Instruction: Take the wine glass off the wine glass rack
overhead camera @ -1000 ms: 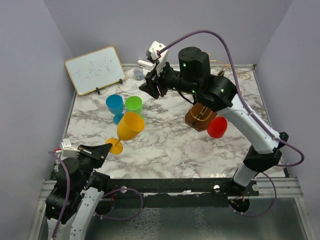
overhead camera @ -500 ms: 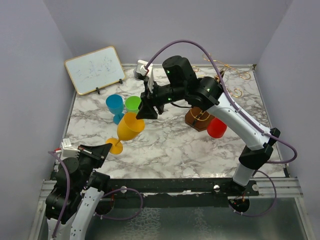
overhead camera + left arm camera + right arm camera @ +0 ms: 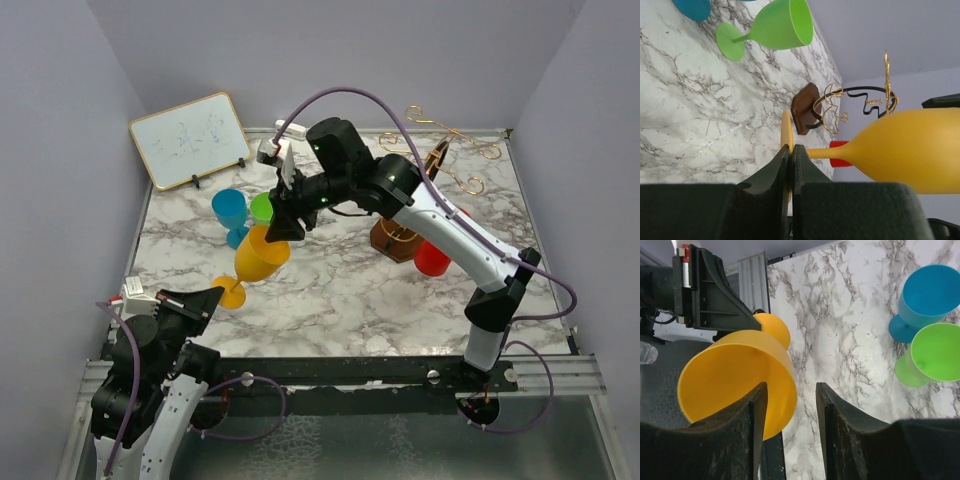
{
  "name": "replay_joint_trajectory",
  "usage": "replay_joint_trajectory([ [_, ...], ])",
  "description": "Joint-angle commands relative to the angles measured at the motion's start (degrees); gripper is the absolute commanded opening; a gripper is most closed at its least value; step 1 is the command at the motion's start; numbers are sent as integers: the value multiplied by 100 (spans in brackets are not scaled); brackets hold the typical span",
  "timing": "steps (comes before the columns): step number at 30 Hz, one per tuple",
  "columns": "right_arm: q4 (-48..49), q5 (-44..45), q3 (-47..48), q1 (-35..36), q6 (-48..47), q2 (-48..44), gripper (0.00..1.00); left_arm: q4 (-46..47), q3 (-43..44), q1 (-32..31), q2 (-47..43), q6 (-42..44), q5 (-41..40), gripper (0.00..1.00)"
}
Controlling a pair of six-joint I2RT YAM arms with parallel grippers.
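My left gripper (image 3: 213, 296) is shut on the foot of a yellow wine glass (image 3: 262, 253) and holds it tilted above the table; in the left wrist view the jaws (image 3: 791, 150) pinch the foot's disc and the bowl (image 3: 905, 150) points right. My right gripper (image 3: 284, 224) is open at the glass's rim; in the right wrist view (image 3: 791, 405) one finger (image 3: 752, 430) lies across the bowl's mouth (image 3: 730, 385) and the other stands outside. The wine glass rack (image 3: 398, 238), gold wire on a brown base, stands to the right with a red glass (image 3: 433, 256) at it.
A green glass (image 3: 263, 206) and a blue glass (image 3: 229, 210) stand on the marble table (image 3: 340, 290) just behind the yellow one. A whiteboard (image 3: 190, 138) leans at the back left. Purple walls close in both sides.
My right arm has swung from the back of the table toward the near left and lowered its open gripper onto the yellow glass's rim. The left arm and glass have not moved.
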Motion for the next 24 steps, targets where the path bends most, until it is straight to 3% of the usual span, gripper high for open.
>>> replay_joint_trajectory([
  [1,139,-333,171,15,134,287,42,33,132,-14,-80,-118,-82,0],
  [3,154,-462,158,19,150,346,36,50,123,-20,-81,-118,-78,0],
  [10,179,-784,64,15,157,356,1,-1,87,-15,-80,-134,-109,0],
  [11,184,-685,37,15,164,326,1,-23,107,-17,-73,-135,-138,0],
  [15,255,-89,-93,12,236,167,1,-390,372,-22,71,-62,-566,38],
  [17,298,167,-130,10,287,96,1,-565,595,-20,245,73,-805,50],
  [24,719,1256,-285,15,645,-253,1,-474,1188,-22,849,747,-960,56],
])
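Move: Just behind, left of and below the right hand is the orange wine glass, its middle about 6 cm to that hand's left and 5 cm down, one rim wall sitting between the open fingers. The left hand still pinches its stem by the foot, the glass's middle being some 3 cm ahead, 5 cm right and 5 cm up from there. From the right hand, the green glass stands roughly 15 cm ahead, 5 cm left and 27 cm down; the blue one stands 9 cm left of the green. Sinking about 2.5 cm and edging left over the bowl's rim, the right hand shuts its fingers and pinches the orange glass's wall, one finger inside the bowl. Only then does the left hand open to about half, let go of the stem and draw off left and up, some 2.5 cm each way, while the right keeps its pinch and eases about 2 cm forward. ##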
